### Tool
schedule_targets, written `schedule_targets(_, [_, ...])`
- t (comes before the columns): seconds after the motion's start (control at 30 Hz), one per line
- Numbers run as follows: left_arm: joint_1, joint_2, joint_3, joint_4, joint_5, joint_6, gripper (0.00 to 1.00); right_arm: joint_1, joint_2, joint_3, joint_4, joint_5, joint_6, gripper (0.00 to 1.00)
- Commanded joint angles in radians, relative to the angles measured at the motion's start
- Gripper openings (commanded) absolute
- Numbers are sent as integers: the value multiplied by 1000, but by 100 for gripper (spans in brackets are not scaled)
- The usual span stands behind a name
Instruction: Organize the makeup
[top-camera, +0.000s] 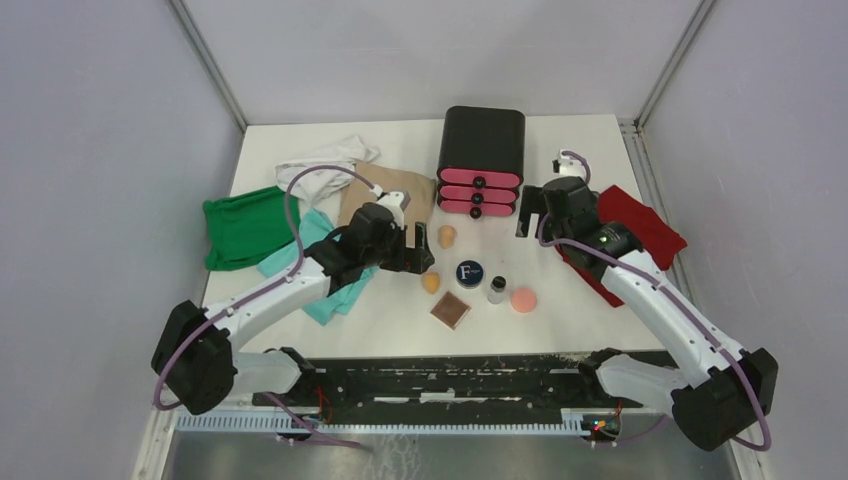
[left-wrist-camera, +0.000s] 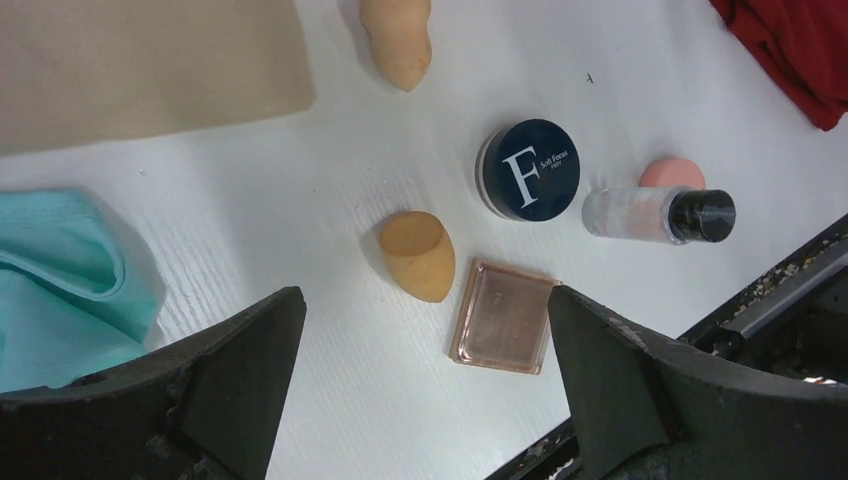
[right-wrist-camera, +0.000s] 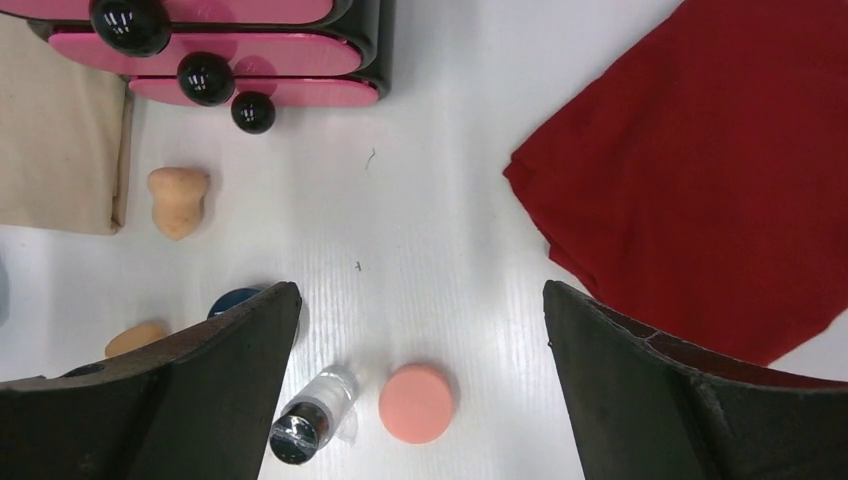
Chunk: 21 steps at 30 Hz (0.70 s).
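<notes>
The makeup lies in a loose group at mid-table: two orange sponges (top-camera: 447, 236) (top-camera: 431, 283), a navy compact (top-camera: 469, 272) with a white F, a square brown compact (top-camera: 451, 310), a black-capped clear bottle (top-camera: 497, 289) and a pink puff (top-camera: 523, 299). My left gripper (top-camera: 416, 252) hovers open just left of them. In the left wrist view its fingers straddle one sponge (left-wrist-camera: 417, 255) and the brown compact (left-wrist-camera: 504, 316). My right gripper (top-camera: 525, 208) is open beside the drawer box. The right wrist view shows the puff (right-wrist-camera: 416, 402) and the bottle (right-wrist-camera: 312, 415) below its open jaws.
A black box with pink drawers (top-camera: 481, 160) stands at the back centre, its drawers closed. Folded cloths lie around: green (top-camera: 245, 228), teal (top-camera: 320, 265), white (top-camera: 325, 165) and tan (top-camera: 385, 190) on the left, red (top-camera: 640, 230) on the right.
</notes>
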Motion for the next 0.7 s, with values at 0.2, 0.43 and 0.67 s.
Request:
schedule_targets(0.2, [112,290,425,-50,68,-65,99,8,48,25,100,-140,100,100])
schedule_targets(0.43, [201,397,536,-30,158,-175,99,106,188,170,41,11,203,100])
schedule_targets(0.67, [228,259,423,-2,127,-142,99,197,344,321,6,137,286,100])
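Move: The drawer organizer's middle is roughly 25 cm ahead of the left hand, 16 cm to its right and a little lower. On the way, the pear-shaped sponge lies about 14 cm ahead and 9 cm right, the slanted sponge 4 cm ahead and 5 cm right, both some 9 cm below. From the right hand, the top drawer's knob is about 14 cm ahead, 12 cm left and 5 cm down; the F-lidded jar, 1 cm ahead and 11 cm left, and the pear-shaped sponge, 9 cm ahead and 16 cm left, lie some 16 cm below. Forward and rising, the left hand sweeps about 13 cm out and 5 cm up towards the organizer's left side, turning some 10 degrees counter-clockwise as its left side dips, then comes to a stop. The right hand slides about 9 cm left, easing forward late, towards the drawer knobs, its left side rolling up slightly. Both grippers stay wide open and empty. ##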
